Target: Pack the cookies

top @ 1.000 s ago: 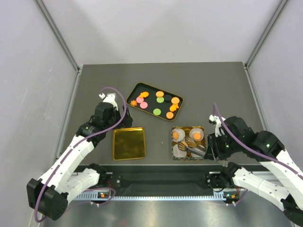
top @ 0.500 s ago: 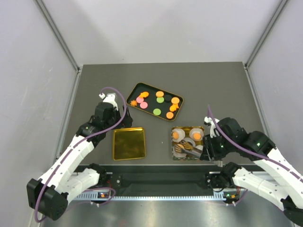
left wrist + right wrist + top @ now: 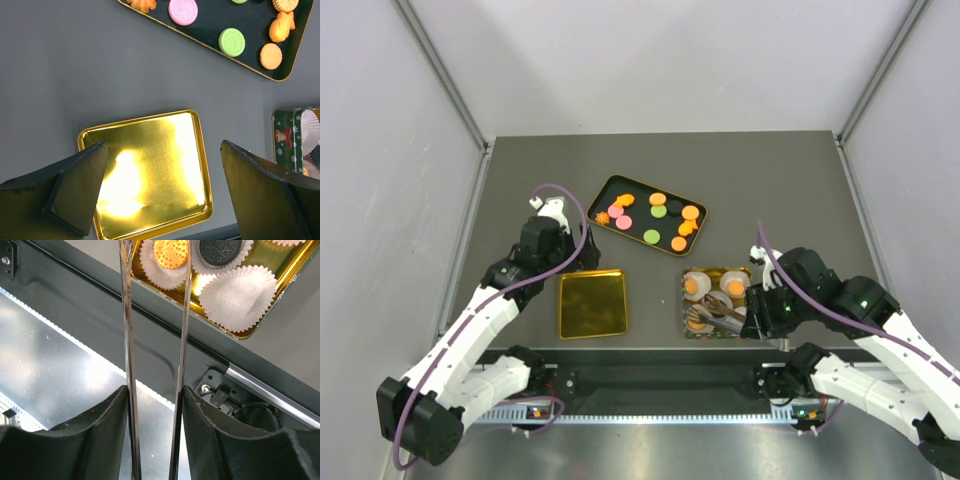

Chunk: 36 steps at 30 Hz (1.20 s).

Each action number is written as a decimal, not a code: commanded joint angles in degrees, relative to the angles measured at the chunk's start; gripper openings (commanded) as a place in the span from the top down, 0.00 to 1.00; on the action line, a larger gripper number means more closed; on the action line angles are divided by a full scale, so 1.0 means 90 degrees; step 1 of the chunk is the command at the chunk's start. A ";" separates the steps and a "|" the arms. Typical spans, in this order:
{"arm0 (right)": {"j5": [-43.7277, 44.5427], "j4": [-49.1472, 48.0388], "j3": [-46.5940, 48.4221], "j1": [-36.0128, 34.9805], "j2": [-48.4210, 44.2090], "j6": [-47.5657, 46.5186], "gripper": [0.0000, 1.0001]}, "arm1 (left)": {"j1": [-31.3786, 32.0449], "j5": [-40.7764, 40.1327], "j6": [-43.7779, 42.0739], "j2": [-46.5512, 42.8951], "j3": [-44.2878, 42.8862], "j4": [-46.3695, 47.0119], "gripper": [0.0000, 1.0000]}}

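Note:
Several cookies (image 3: 658, 198), orange, pink and green, lie in a black tray (image 3: 620, 188) at mid-table; the left wrist view shows its pink (image 3: 183, 10) and green (image 3: 232, 42) ones. A gold tin (image 3: 717, 270) with white paper cups holds orange cookies (image 3: 696, 286). My right gripper (image 3: 757, 312) is shut on metal tongs (image 3: 128, 340), whose arms straddle an orange cookie (image 3: 170, 252) lying in a cup, beside a black cookie (image 3: 220, 247). My left gripper (image 3: 164, 150) hangs open over a bare gold lid (image 3: 150, 170).
An empty paper cup (image 3: 237, 297) sits in the tin's corner by its rim (image 3: 240, 334). The table's near edge and metal rail (image 3: 270, 390) run just under the tongs. The gold lid (image 3: 592, 304) lies left of the tin, near the front edge.
My right gripper has shifted left along the tin's near side and its jaws have widened. An orange cookie now shows in the near-left cup. The left arm has not moved.

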State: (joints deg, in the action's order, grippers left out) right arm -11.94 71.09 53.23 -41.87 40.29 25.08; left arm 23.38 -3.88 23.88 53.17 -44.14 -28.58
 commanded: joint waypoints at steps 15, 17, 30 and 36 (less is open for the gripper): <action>0.0623 -0.0671 0.1388 0.0023 0.0971 -0.0482 0.54 | -0.0019 0.0031 -0.0056 -0.0058 -0.0135 0.0226 0.01; 0.0945 -0.1089 0.1516 0.0033 0.1370 -0.0608 0.53 | -0.0019 0.0031 -0.0056 -0.0077 -0.0125 0.0226 0.01; 0.2646 -0.2595 0.2776 0.0218 0.4321 -0.1156 0.57 | -0.0019 -0.0018 -0.0056 -0.0185 -0.0135 0.0236 0.01; 0.2616 -0.2811 0.2962 0.0306 0.4888 -0.1175 0.58 | -0.0019 -0.0038 -0.0046 -0.0195 -0.0115 0.0216 0.01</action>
State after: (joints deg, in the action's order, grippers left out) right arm 10.13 49.67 76.23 -39.92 84.36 15.51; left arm 23.38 -3.88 23.88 52.86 -44.14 -28.58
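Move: The right hand, holding the tongs with their tips down in the packing box, has the fish-shaped orange cookie about 24 cm ahead, 13 cm left and 15 cm below. A ridged round cookie lies some 4 cm farther out than that fish cookie, and a plain orange one 4 cm nearer and 3 cm farther left. The box's middle is roughly 4 cm ahead and 5 cm left of the hand. From the left hand, the fish cookie lies 6 cm ahead and 26 cm right. Forward goes the right hand after a brief pause, about 21 cm, drifting left as well, in a low arc: it rises some 4 cm to lift the tongs' tips out of the packing box, then sinks by as much over the far part of the way. The wrist swings the tongs roughly 25 degrees from leaning left to pointing more forward, bringing their still-parted tips towards the orange cookies at the tray's right end, while the fingers keep their hold. ##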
